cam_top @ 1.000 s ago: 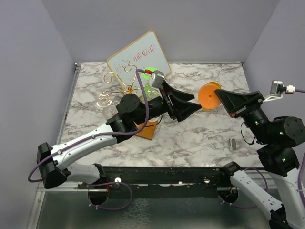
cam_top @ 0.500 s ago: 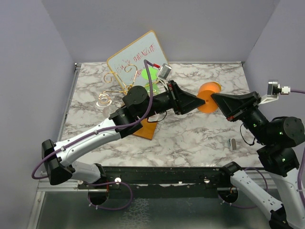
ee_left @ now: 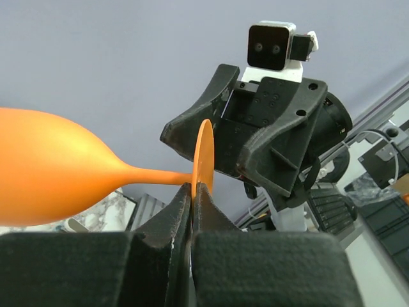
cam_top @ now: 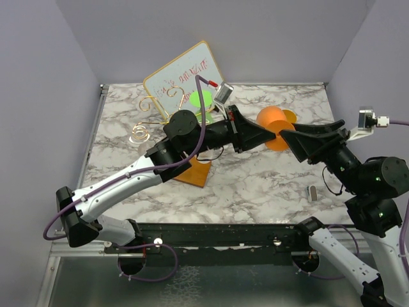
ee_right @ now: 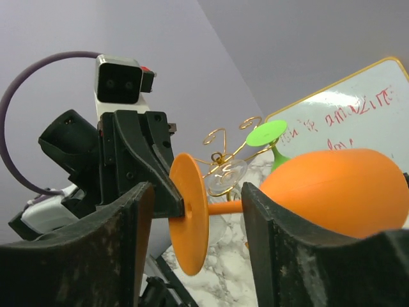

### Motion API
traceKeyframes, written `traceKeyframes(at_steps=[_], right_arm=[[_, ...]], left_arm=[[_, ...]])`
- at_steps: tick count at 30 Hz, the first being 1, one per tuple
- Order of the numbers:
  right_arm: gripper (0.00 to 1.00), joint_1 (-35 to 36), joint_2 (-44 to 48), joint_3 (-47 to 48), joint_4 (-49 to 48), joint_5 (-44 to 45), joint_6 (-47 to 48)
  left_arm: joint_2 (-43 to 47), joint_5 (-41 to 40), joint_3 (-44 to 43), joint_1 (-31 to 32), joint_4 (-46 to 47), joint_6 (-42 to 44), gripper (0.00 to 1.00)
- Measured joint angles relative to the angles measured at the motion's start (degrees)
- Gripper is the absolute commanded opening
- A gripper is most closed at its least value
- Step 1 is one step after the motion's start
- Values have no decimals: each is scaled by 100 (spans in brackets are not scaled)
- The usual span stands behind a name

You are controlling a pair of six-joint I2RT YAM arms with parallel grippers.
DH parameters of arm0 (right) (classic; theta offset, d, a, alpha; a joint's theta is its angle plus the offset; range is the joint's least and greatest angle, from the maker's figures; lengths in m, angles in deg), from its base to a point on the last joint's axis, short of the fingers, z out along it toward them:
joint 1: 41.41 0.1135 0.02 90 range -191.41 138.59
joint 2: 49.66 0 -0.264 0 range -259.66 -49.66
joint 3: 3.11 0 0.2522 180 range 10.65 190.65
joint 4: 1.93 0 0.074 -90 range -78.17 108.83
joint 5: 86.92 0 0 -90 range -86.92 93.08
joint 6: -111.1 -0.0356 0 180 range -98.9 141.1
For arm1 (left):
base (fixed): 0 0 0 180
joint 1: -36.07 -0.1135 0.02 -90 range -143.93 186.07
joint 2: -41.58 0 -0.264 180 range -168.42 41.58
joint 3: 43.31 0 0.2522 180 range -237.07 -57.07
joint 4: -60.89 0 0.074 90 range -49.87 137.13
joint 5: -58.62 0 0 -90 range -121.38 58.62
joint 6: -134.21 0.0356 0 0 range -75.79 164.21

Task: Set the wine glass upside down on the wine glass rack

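The orange wine glass (cam_top: 270,118) hangs level above the table, bowl toward the far side. My left gripper (cam_top: 273,135) is shut on the rim of its round foot (ee_left: 203,153), with the stem (ee_left: 156,174) running left to the bowl (ee_left: 45,169). My right gripper (ee_right: 198,189) is open, its fingers (ee_right: 275,243) standing on either side of the foot (ee_right: 189,220) and stem without touching. Behind the left arm stands the wine glass rack (cam_top: 155,106), gold wire on a brown base (cam_top: 195,173); its curls (ee_right: 223,142) also show in the right wrist view.
A green glass (cam_top: 199,100) and a clear glass (ee_right: 225,176) hang on the rack. The tilted whiteboard (cam_top: 185,73) leans behind it. A small grey object (cam_top: 312,192) lies on the marble table (cam_top: 255,185) near the right arm. Walls enclose three sides.
My left gripper has moved right and shut on the glass foot. My right gripper, which held the glass, has opened. The glass has shifted a little to the left.
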Motion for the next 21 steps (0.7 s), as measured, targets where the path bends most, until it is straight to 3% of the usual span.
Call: traceKeyframes(at_steps=[3,6,16,21], right_arm=[[82,0,79,-4,-7,24,26],[86,0,278,-48,-20,179,70],[84,0,520,-155,-9,706,170],[82,0,470,-258,-2,754,188]], left_arm=[[-22,105,-249,-127,-160,225,0],[-72,280,-704,-435,-282,372,0],[-101,695,-1762,-2199,-800,632,0],[114,-122,-2033,-2885,-1757,1318,0]])
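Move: The left fingers already pinch the rim of the orange glass's foot, its bowl pointing forward. The glass rack's hub lies about 25 cm to their left, some 13 cm ahead and 13 cm below; the hung green glass is some 19 cm ahead, 16 cm left and 22 cm down, the standing yellow glass 22 cm ahead, 11 cm right and 35 cm down. From the right hand, the orange glass's middle is about 6 cm ahead and 3 cm left, roughly level. Keeping its pinch on the foot of the orange glass, the left hand draws it out from between the already parted right fingers: first mostly up, then forward and left in equal measure, about 15 cm each way and 9 cm higher, towards the rack, the wrist swinging some 35 degrees counter-clockwise. The right fingers open wider while that hand eases back and right, then forward again, ending about 2.5 cm to the right. ##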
